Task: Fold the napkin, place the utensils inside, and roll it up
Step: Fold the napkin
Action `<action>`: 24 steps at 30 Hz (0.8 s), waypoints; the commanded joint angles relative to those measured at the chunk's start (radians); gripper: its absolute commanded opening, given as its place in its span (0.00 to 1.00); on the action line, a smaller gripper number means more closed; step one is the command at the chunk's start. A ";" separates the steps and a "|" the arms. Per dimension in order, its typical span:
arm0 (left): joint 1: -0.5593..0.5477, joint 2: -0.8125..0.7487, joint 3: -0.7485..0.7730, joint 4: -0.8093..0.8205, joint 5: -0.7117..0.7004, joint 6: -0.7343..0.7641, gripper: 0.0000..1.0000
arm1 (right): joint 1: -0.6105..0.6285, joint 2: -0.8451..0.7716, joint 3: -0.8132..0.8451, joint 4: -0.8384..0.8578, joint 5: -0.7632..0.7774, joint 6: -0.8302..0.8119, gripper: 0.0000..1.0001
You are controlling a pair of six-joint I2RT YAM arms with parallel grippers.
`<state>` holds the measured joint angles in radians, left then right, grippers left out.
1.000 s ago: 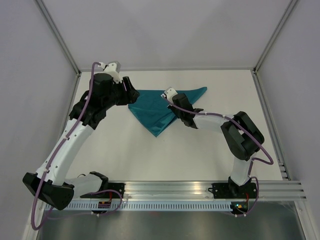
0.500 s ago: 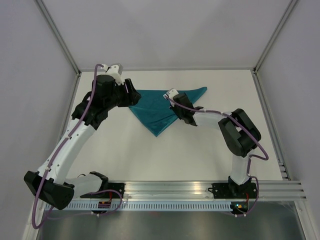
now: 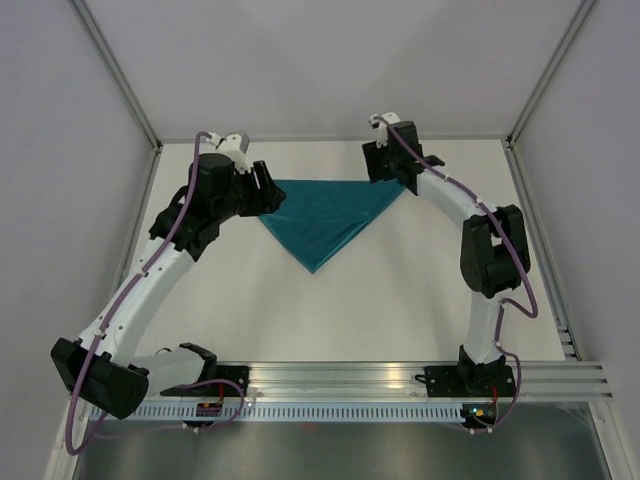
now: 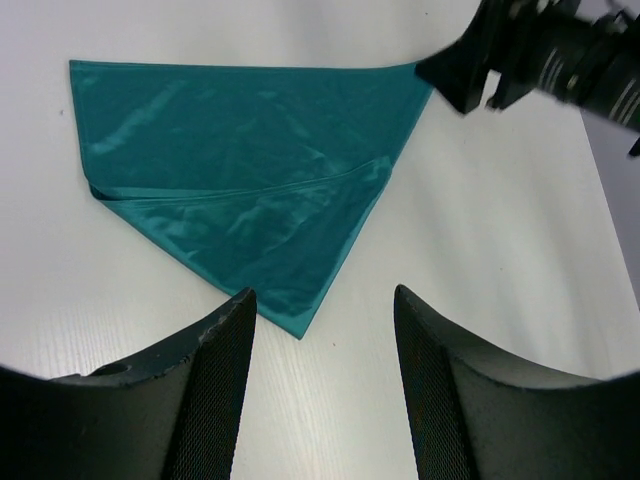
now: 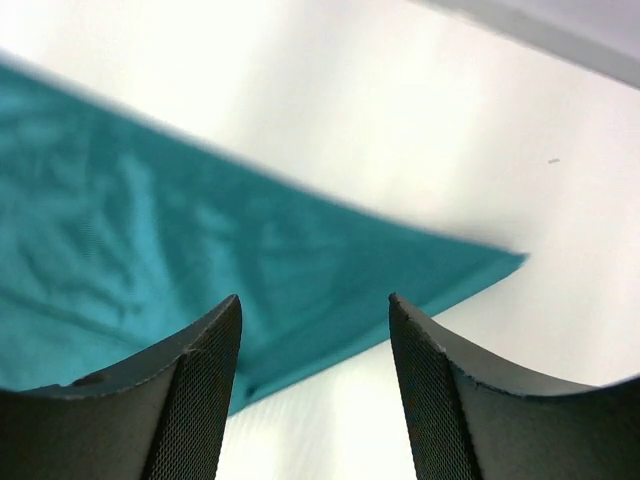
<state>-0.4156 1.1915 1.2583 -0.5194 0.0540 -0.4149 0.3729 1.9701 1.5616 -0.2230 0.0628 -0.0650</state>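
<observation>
The napkin lies flat on the white table, folded into a teal triangle with its point toward the arms. My left gripper hovers at its left corner, open; in the left wrist view the napkin spreads ahead of the empty left gripper. The right gripper stands over the far right corner, also open. The right wrist view shows that corner of the napkin just beyond the right gripper, with nothing between the fingers. No utensils are in view.
Pale walls enclose the table on three sides, with metal posts at the back corners. An aluminium rail carrying both arm bases runs along the near edge. The right gripper shows at the top right of the left wrist view.
The right gripper has opened and moved from the middle of the napkin up to its far right corner. The napkin now lies as a neat triangle. The left gripper barely shifted.
</observation>
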 commanded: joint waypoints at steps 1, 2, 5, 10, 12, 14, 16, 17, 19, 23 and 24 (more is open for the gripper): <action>0.001 0.003 -0.037 0.067 0.035 -0.048 0.63 | -0.162 0.094 0.135 -0.168 -0.162 0.204 0.66; 0.001 0.005 -0.043 0.074 0.040 -0.051 0.63 | -0.196 0.116 0.184 -0.196 -0.240 0.232 0.66; 0.001 0.013 -0.059 0.093 0.050 -0.058 0.63 | -0.304 0.199 0.268 -0.242 -0.366 0.321 0.65; 0.000 0.023 -0.071 0.113 0.060 -0.061 0.63 | -0.407 0.282 0.308 -0.231 -0.472 0.399 0.65; 0.000 0.025 -0.074 0.116 0.060 -0.059 0.63 | -0.422 0.299 0.304 -0.214 -0.503 0.430 0.65; 0.000 0.028 -0.077 0.116 0.061 -0.059 0.63 | -0.431 0.314 0.292 -0.193 -0.527 0.474 0.66; 0.000 0.026 -0.082 0.119 0.061 -0.059 0.63 | -0.442 0.325 0.287 -0.187 -0.563 0.505 0.66; 0.000 0.028 -0.085 0.121 0.061 -0.059 0.63 | -0.443 0.329 0.276 -0.174 -0.570 0.516 0.66; 0.000 0.028 -0.089 0.127 0.061 -0.059 0.63 | -0.443 0.332 0.250 -0.144 -0.586 0.551 0.66; 0.000 0.023 -0.094 0.127 0.061 -0.059 0.63 | -0.445 0.348 0.227 -0.108 -0.592 0.605 0.66; 0.000 0.022 -0.094 0.127 0.058 -0.059 0.63 | -0.443 0.352 0.229 -0.105 -0.592 0.622 0.66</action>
<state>-0.4156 1.2179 1.1709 -0.4328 0.0895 -0.4381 -0.0689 2.2986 1.8015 -0.3435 -0.4969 0.4358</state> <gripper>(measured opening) 0.625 0.656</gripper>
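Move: Some 10 cm to the right hand's right, about 4 cm farther out and 10 cm below it lies the napkin's far right corner. The folded-over flap's tip sits roughly 6 cm back and 2 cm to the left of this hand; the napkin's near corner is about 21 cm back and 17 cm to the left. From the left hand, the far right corner is about 23 cm ahead, 34 cm to the right and 26 cm below. Swinging right and down in an arc to the outer side of the napkin's far right corner, the right hand goes about 16 cm right, then eases back some 3 cm left, ending roughly 8 cm lower and 5 cm farther out. The wrist rolls left side up by some 40 degrees, tips down and turns clockwise; the fingers stay open, with no touch to be seen. The left hand, open, sinks slightly. ##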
